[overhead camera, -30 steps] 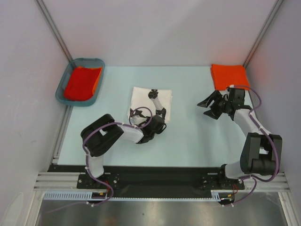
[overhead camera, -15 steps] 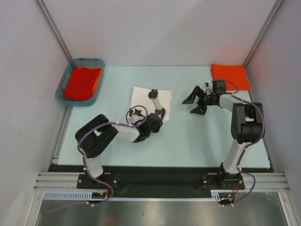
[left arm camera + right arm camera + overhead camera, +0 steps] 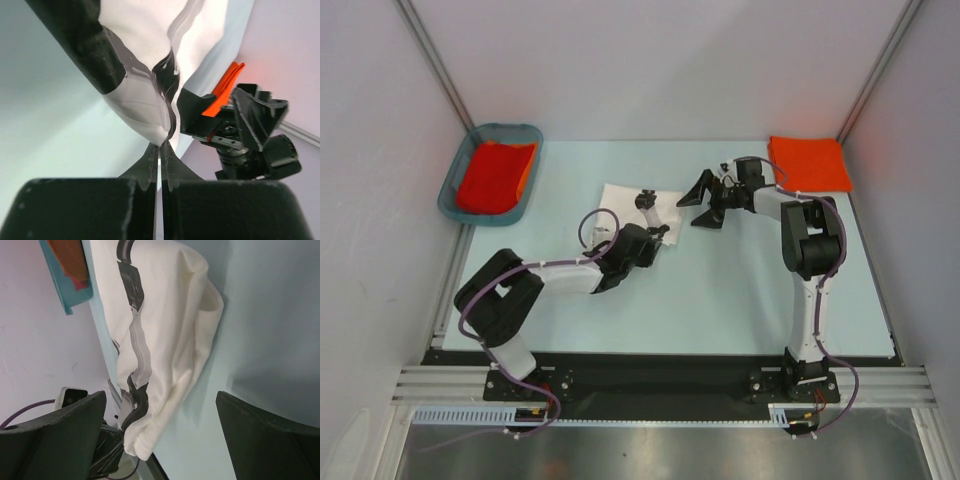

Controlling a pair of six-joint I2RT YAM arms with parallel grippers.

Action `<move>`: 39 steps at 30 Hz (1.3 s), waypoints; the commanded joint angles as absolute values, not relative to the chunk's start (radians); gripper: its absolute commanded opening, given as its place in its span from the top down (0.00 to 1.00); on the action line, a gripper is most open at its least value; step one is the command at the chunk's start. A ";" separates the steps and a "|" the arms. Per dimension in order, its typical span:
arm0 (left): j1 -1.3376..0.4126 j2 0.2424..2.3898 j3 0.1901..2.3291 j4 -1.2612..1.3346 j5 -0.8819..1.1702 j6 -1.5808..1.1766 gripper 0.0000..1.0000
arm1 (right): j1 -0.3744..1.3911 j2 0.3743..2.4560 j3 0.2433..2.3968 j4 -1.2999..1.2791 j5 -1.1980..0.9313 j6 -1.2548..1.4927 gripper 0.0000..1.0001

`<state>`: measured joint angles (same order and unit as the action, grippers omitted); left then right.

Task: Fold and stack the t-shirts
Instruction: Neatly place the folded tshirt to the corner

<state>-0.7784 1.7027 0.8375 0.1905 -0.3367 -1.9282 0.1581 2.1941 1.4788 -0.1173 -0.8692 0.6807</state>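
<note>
The white t-shirt [image 3: 625, 203] with a black print lies folded on the table's middle. My left gripper [image 3: 658, 232] is shut on its near right corner, and the left wrist view shows the cloth [image 3: 145, 40] pinched at my fingertips [image 3: 161, 143]. My right gripper [image 3: 693, 207] stands open just right of the shirt, nothing between its fingers. In the right wrist view the shirt [image 3: 165, 335] lies ahead of the wide-open right gripper [image 3: 160, 435]. One orange-red t-shirt [image 3: 808, 162] lies folded at the back right corner. Another orange-red t-shirt [image 3: 495, 175] fills the basket.
A teal plastic basket [image 3: 506, 128] stands at the back left, its edge also in the right wrist view [image 3: 59, 292]. Walls close the table on three sides. Light blue table surface [image 3: 740, 290] stretches between both arms.
My right arm swung left from the orange-red stack to the white shirt's right edge, its jaws widening. My left gripper closed on the shirt's corner and its arm stretched out.
</note>
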 commanded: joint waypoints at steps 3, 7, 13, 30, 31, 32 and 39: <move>-0.744 1.605 0.861 0.172 -0.316 -1.881 1.00 | 0.190 2.210 1.488 -0.055 -0.864 0.805 0.01; -0.732 1.589 0.856 0.173 -0.304 -1.878 1.00 | 0.233 2.238 1.480 -0.038 -0.825 0.871 0.05; -0.721 1.565 0.844 0.164 -0.299 -1.859 1.00 | 0.247 2.276 1.480 0.022 -0.769 0.976 0.14; -0.718 1.528 0.775 0.206 -0.212 -1.844 0.95 | 0.244 2.333 1.520 0.120 -0.592 0.988 0.87; -0.718 1.520 0.766 0.204 -0.197 -1.824 0.84 | 0.239 2.327 1.517 0.111 -0.568 0.967 0.97; -0.716 1.491 0.752 0.204 -0.181 -1.812 0.78 | 0.238 2.322 1.520 0.089 -0.563 0.947 1.00; -0.713 1.271 0.749 -0.144 -0.067 -1.320 0.55 | 0.215 2.149 1.543 -0.291 -0.387 0.479 1.00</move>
<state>-0.7193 1.3884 0.7219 0.0303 -0.1276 -1.6058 0.2424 2.2520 1.5059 -0.0650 -0.5423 0.7536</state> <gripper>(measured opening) 0.450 0.072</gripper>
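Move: The right hand, open, hangs just off the folded t-shirt's right edge: the part to pinch lies about 3 cm ahead, 4 cm to its left and 5 cm below. The orange stack stands some 27 cm to its right and 13 cm farther out, about 5 cm down. The left hand already holds the t-shirt's raised near edge; that right-edge part lies roughly 13 cm ahead, 7 cm to its right and 6 cm below. Leftward about 4.5 cm, then forward some 3 cm and down, the right hand swings clockwise and brings its open fingers around the folded t-shirt's right edge, pinches it shut, and draws back right 2 to 3 cm. The left hand first lifts the near edge about 3 cm, then opens, lets go and backs off towards its base some 5 cm, turning clockwise. ##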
